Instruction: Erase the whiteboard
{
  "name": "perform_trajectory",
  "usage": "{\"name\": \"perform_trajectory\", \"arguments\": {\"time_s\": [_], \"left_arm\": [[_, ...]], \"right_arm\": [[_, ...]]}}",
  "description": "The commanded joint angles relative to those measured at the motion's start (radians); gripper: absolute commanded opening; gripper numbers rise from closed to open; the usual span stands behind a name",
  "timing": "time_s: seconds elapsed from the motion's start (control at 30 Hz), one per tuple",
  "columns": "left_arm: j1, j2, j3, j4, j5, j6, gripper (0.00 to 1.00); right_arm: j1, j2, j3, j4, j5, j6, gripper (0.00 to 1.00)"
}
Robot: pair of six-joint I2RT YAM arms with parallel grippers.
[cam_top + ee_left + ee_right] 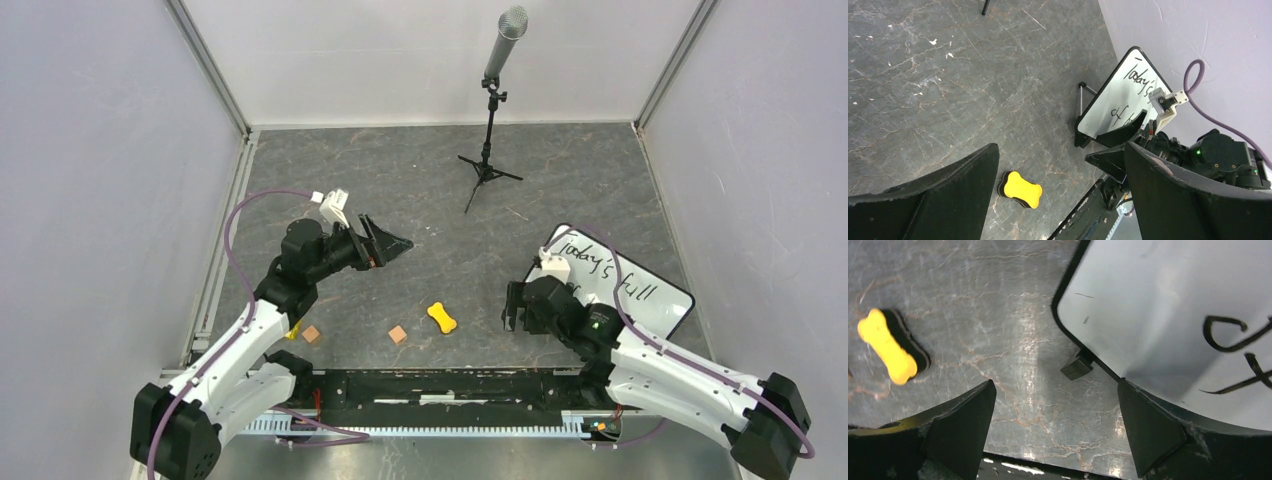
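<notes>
The whiteboard [640, 288] lies at the right of the table, white with a black rim and black handwriting. It also shows in the left wrist view [1118, 100] and the right wrist view [1168, 315], with a small black foot [1077, 368]. A yellow bone-shaped eraser [442, 318] with a black underside lies mid-table; it shows too in the left wrist view [1020, 190] and the right wrist view [890, 346]. My left gripper [385, 243] is open and empty, raised left of centre. My right gripper [517, 305] is open and empty at the board's near-left corner.
A microphone on a small black tripod [488, 150] stands at the back centre. Two small brown blocks [398, 334] [311, 334] lie near the front. A black rail [450, 385] runs along the near edge. Grey walls enclose the table.
</notes>
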Motion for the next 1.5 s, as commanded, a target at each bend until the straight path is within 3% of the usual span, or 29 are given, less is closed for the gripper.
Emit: {"name": "perform_trajectory", "arguments": {"time_s": [0.0,0.07,0.17,0.3,0.43,0.53,0.63,0.8,1.1,1.33,1.47], "left_arm": [[-0.004,-0.029,-0.008,0.056,-0.027,-0.002,1.00],[-0.005,-0.041,-0.007,0.044,-0.027,0.004,1.00],[-0.005,-0.061,-0.007,0.017,-0.038,0.015,1.00],[-0.005,-0.082,-0.011,-0.006,-0.055,0.033,1.00],[-0.004,-0.092,-0.015,-0.012,-0.058,0.042,1.00],[-0.004,-0.097,-0.018,-0.012,-0.057,0.044,1.00],[-0.004,-0.099,-0.017,-0.012,-0.060,0.048,1.00],[-0.004,-0.099,-0.021,-0.012,-0.065,0.054,1.00],[-0.004,-0.098,-0.031,-0.012,-0.082,0.065,1.00],[-0.004,-0.083,-0.039,-0.008,-0.086,0.070,1.00],[-0.005,-0.085,-0.041,-0.008,-0.095,0.073,1.00]], "right_arm": [[0.008,-0.029,-0.046,0.036,0.108,0.219,0.98],[0.008,-0.011,-0.057,0.042,0.133,0.311,0.99],[0.008,0.042,-0.046,0.031,0.152,0.410,0.93],[0.008,0.123,-0.001,-0.035,0.201,0.512,0.69],[0.009,0.203,0.038,-0.089,0.241,0.569,0.66],[0.010,0.258,0.051,-0.073,0.253,0.570,0.61],[0.013,0.297,0.062,-0.046,0.250,0.566,0.47],[0.020,0.356,0.093,-0.035,0.260,0.563,0.44],[0.077,0.485,0.176,-0.045,0.343,0.507,0.30],[0.094,0.546,0.191,0.022,0.355,0.423,0.06],[0.096,0.569,0.206,0.065,0.351,0.357,0.01]]}}
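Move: The right hand, wide open, has the whiteboard's near-left black foot about 2 cm ahead, 1 cm to its right and 4 cm below. The whiteboard's middle lies roughly 7 cm ahead and 17 cm right, about 1 cm lower; the yellow eraser is some 16 cm left, 1 cm ahead and 4 cm down. From the left hand the foot lies about 26 cm right, 7 cm back and 19 cm below. The right hand sinks about 4 cm, works forward, yaws clockwise some 30 degrees and pinches the whiteboard's near-left foot. ##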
